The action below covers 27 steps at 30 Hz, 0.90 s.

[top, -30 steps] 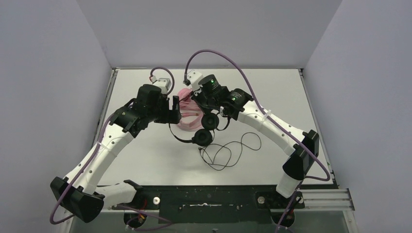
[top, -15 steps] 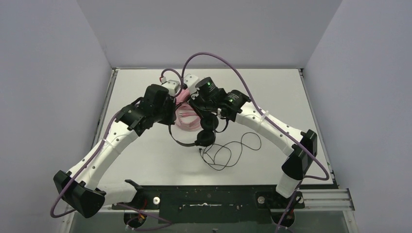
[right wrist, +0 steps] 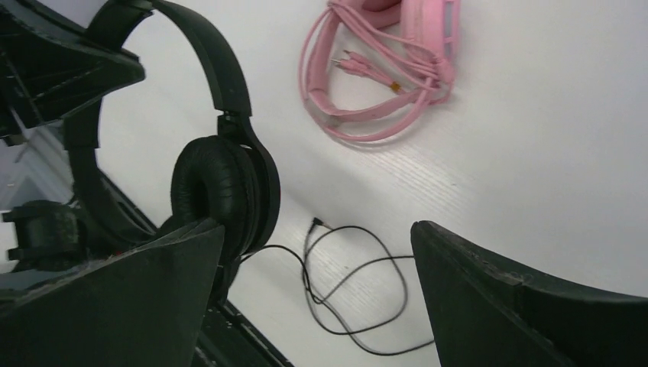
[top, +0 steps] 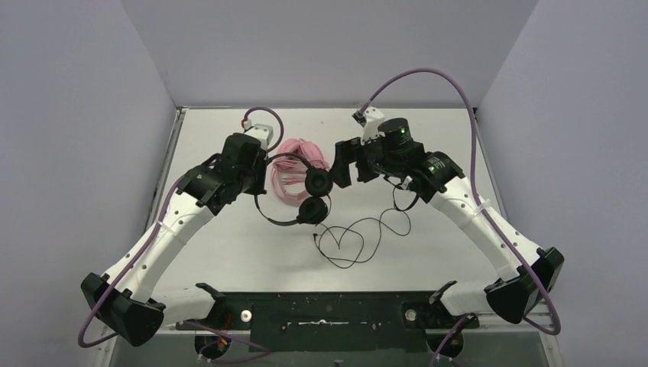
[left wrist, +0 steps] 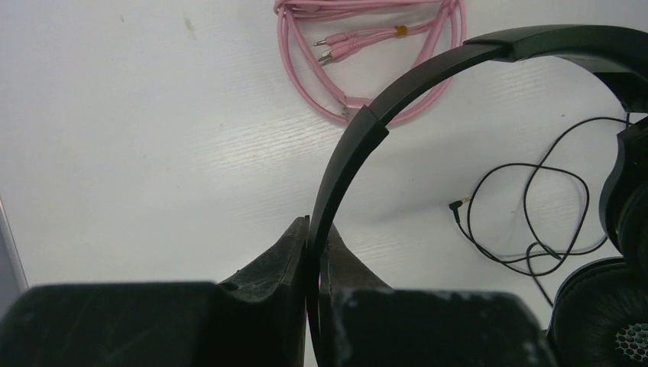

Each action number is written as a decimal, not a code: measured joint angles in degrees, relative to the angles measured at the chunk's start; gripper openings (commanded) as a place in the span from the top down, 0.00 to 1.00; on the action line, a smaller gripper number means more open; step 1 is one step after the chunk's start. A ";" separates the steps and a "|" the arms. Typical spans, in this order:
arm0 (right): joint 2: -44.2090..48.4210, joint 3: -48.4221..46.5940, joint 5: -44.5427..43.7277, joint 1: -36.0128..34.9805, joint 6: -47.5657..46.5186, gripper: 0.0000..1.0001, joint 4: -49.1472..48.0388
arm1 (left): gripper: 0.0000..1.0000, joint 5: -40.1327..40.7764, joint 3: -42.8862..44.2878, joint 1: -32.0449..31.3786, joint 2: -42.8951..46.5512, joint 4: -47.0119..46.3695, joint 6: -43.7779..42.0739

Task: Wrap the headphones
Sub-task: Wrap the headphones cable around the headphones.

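The black headphones (top: 317, 183) hang above the table's middle, held by the headband (left wrist: 397, 99), on which my left gripper (left wrist: 315, 229) is shut. Both ear cups (right wrist: 218, 191) dangle close together on the right of the band. Their thin black cable (top: 359, 237) trails down in loose loops on the table, the plug (left wrist: 458, 205) lying free. The pink headphones (top: 294, 164) lie behind them with their pink cable (right wrist: 382, 76) coiled beside. My right gripper (top: 344, 170) stands open just right of the ear cups, nothing between its fingers (right wrist: 474, 267).
The white table (top: 229, 252) is closed in by grey walls on the left, back and right. A black frame (top: 328, 313) with both arm bases runs along the near edge. Purple arm cables (top: 428, 76) arch above the right arm.
My left gripper closed on the black headband. My right gripper opened, let go of the black headphones and drew back to the right. The headphones now hang from the left gripper.
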<state>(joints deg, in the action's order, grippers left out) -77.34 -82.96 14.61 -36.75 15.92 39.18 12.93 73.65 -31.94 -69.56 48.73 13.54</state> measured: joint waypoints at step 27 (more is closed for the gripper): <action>-3.56 10.75 12.31 -4.94 4.17 0.83 -17.75 | 1.00 0.44 3.87 -0.26 0.02 4.98 -0.04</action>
<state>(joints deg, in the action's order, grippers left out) -80.90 -72.20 26.92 -41.69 20.10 21.43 13.37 77.52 -32.21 -69.54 53.71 13.50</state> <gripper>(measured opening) 0.424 0.031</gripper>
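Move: The far ear cup of the black headphones, which the left hand holds up by the headband, is about 8 cm to the right hand's left, 3 cm back and 4 cm lower. The near ear cup lies some 7 cm back from it and 2 cm farther left. From the right hand, the pink headphones lie 16 cm left, 5 cm ahead and 22 cm down. From the left hand the far cup is 15 cm right, straight across and about level. The far ear cup is taken by the right hand: wide open, it travels about 7 cm left towards the cup, dipping and rising once, then ends about 4 cm lower and 3 cm farther back. It rolls on the way and finishes some 15 degrees round, mostly counter-clockwise, its fingers closing to under half open around the cup. The left hand keeps its pinch on the headband, lifting about a centimetre late on. ##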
